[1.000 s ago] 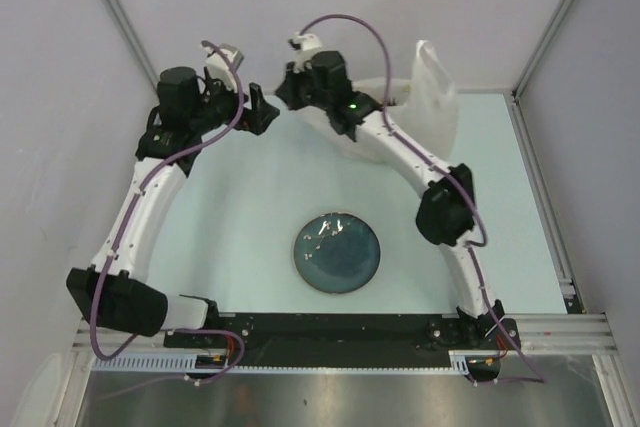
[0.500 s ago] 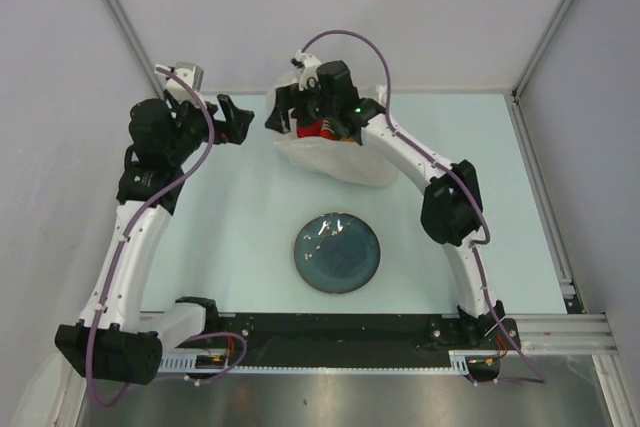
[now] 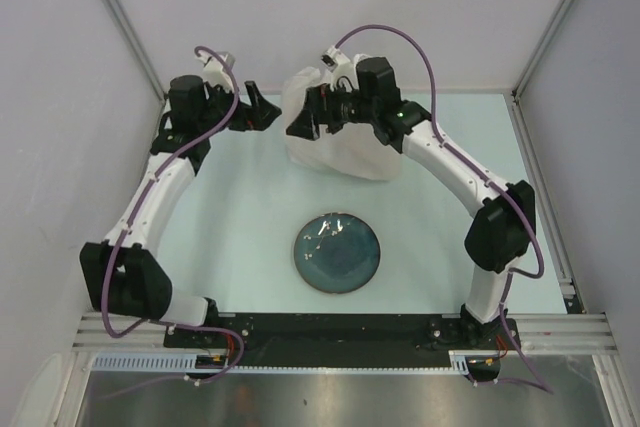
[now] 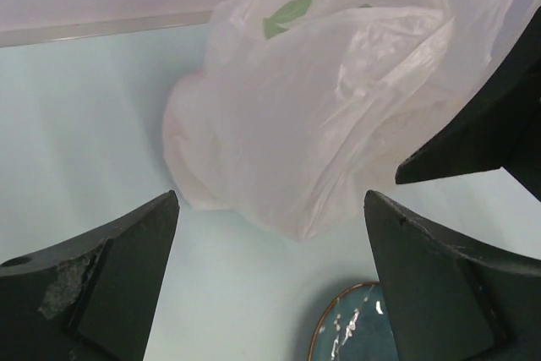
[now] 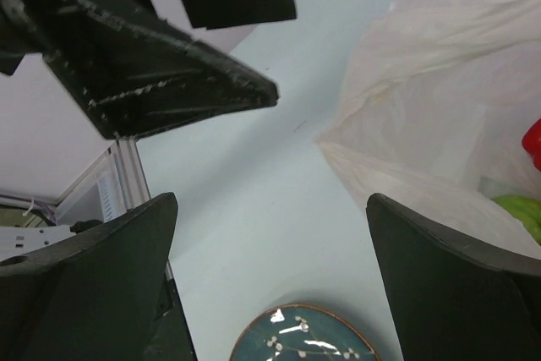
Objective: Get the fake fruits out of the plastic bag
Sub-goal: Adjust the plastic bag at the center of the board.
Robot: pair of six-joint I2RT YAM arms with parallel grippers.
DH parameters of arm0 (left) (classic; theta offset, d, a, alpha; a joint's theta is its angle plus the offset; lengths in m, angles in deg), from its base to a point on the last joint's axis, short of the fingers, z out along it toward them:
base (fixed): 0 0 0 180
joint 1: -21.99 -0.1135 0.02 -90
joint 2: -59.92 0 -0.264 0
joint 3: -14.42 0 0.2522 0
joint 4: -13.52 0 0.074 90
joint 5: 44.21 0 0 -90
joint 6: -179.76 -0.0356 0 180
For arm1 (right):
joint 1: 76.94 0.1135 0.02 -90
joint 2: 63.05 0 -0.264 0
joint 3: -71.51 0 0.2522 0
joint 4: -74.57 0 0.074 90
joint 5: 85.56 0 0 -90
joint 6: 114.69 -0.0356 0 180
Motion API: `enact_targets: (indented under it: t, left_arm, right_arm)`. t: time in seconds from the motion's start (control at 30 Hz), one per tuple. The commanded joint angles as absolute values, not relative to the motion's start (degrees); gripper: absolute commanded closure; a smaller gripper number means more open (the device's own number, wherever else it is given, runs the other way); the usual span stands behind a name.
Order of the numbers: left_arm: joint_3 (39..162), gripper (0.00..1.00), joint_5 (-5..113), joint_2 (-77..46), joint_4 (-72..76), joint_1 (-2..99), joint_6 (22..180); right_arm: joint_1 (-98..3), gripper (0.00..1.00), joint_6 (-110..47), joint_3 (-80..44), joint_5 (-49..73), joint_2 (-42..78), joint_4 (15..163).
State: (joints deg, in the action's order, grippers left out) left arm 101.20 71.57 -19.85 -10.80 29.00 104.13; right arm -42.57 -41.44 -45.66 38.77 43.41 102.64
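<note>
The plastic bag (image 3: 350, 142) lies crumpled and white on the table at the back middle. In the right wrist view, a red fake fruit (image 5: 532, 143) and a green one (image 5: 517, 209) show inside the bag (image 5: 431, 116) at the right edge. My right gripper (image 3: 303, 123) hovers open at the bag's left side, with nothing between its fingers (image 5: 270, 281). My left gripper (image 3: 262, 110) is open too, a little left of the bag and facing it. The left wrist view has the bag (image 4: 330, 116) ahead of its empty jaws (image 4: 270, 281).
A dark blue round plate (image 3: 337, 252) with white flecks sits in the middle of the table, nearer than the bag; its rim shows in both wrist views (image 4: 351, 327) (image 5: 300, 336). Grey walls stand behind and on both sides.
The right gripper has gone from shut to open. The bag has come from the back right to the back middle and settled on the table. Both arms have shifted.
</note>
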Motion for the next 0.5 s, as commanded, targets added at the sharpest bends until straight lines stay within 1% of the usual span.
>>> enact_targets:
  t: [0.0,0.13,0.27,0.3,0.33,0.4,0.43,0.47]
  left_arm:
    - [109.82,0.04,76.98,-23.13,-4.81,31.3,106.37]
    - [114.74,0.03,76.82,-25.77,-5.24,33.76,103.92]
    - [118.53,0.03,73.49,-29.19,-8.13,37.8,98.92]
    - [119.15,0.03,71.39,-30.59,-8.84,38.51,96.82]
    - [119.67,0.04,65.88,-31.04,-9.37,39.3,96.36]
    - [120.38,0.04,62.51,-32.79,-9.11,40.27,95.92]
    - [120.82,0.06,60.23,-33.5,-9.37,40.53,95.92]
    - [121.26,0.1,56.64,-34.03,-9.81,40.97,95.92]
  right_arm:
    - [-44.06,0.0,-40.07,-41.58,39.42,37.07,102.04]
    - [-45.03,0.0,-40.41,-34.99,37.84,33.55,100.9]
    - [-46.08,0.0,-40.95,-32.51,37.49,31.53,100.11]
    - [-46.26,0.0,-40.77,-32.51,37.66,31.0,100.11]
    - [-46.52,0.0,-40.68,-32.6,37.66,31.0,100.11]
    - [-47.23,0.0,-40.77,-33.21,37.57,30.65,99.67]
    - [-47.49,0.01,-40.86,-33.48,37.66,30.73,99.49]
    - [-47.75,0.0,-41.03,-34.18,37.57,30.73,99.32]
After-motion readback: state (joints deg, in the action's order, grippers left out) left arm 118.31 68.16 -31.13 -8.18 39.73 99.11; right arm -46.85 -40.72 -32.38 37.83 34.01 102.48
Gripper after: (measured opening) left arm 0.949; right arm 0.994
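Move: The plastic bag lies under and between the open, empty hands, its middle some 17 cm to the right of the left hand, about 3 cm farther out and 20 cm below. From the right hand the bag's middle is about 9 cm right, 6 cm ahead and 21 cm down, with a red pepper inside roughly 12 cm ahead, 2 cm right and 20 cm down. The plate's middle sits about 22 cm back, 7 cm right and 31 cm below the right hand. No grip on the bag can be made out as the left hand swings about 8 cm right and climbs some 6 cm, edging forward over the bag's left end, its fingers tipping up and turning slightly clockwise. The right hand slides some 5 cm right over the bag's near side, sinking about 2 cm. Both grippers stay wide open. ##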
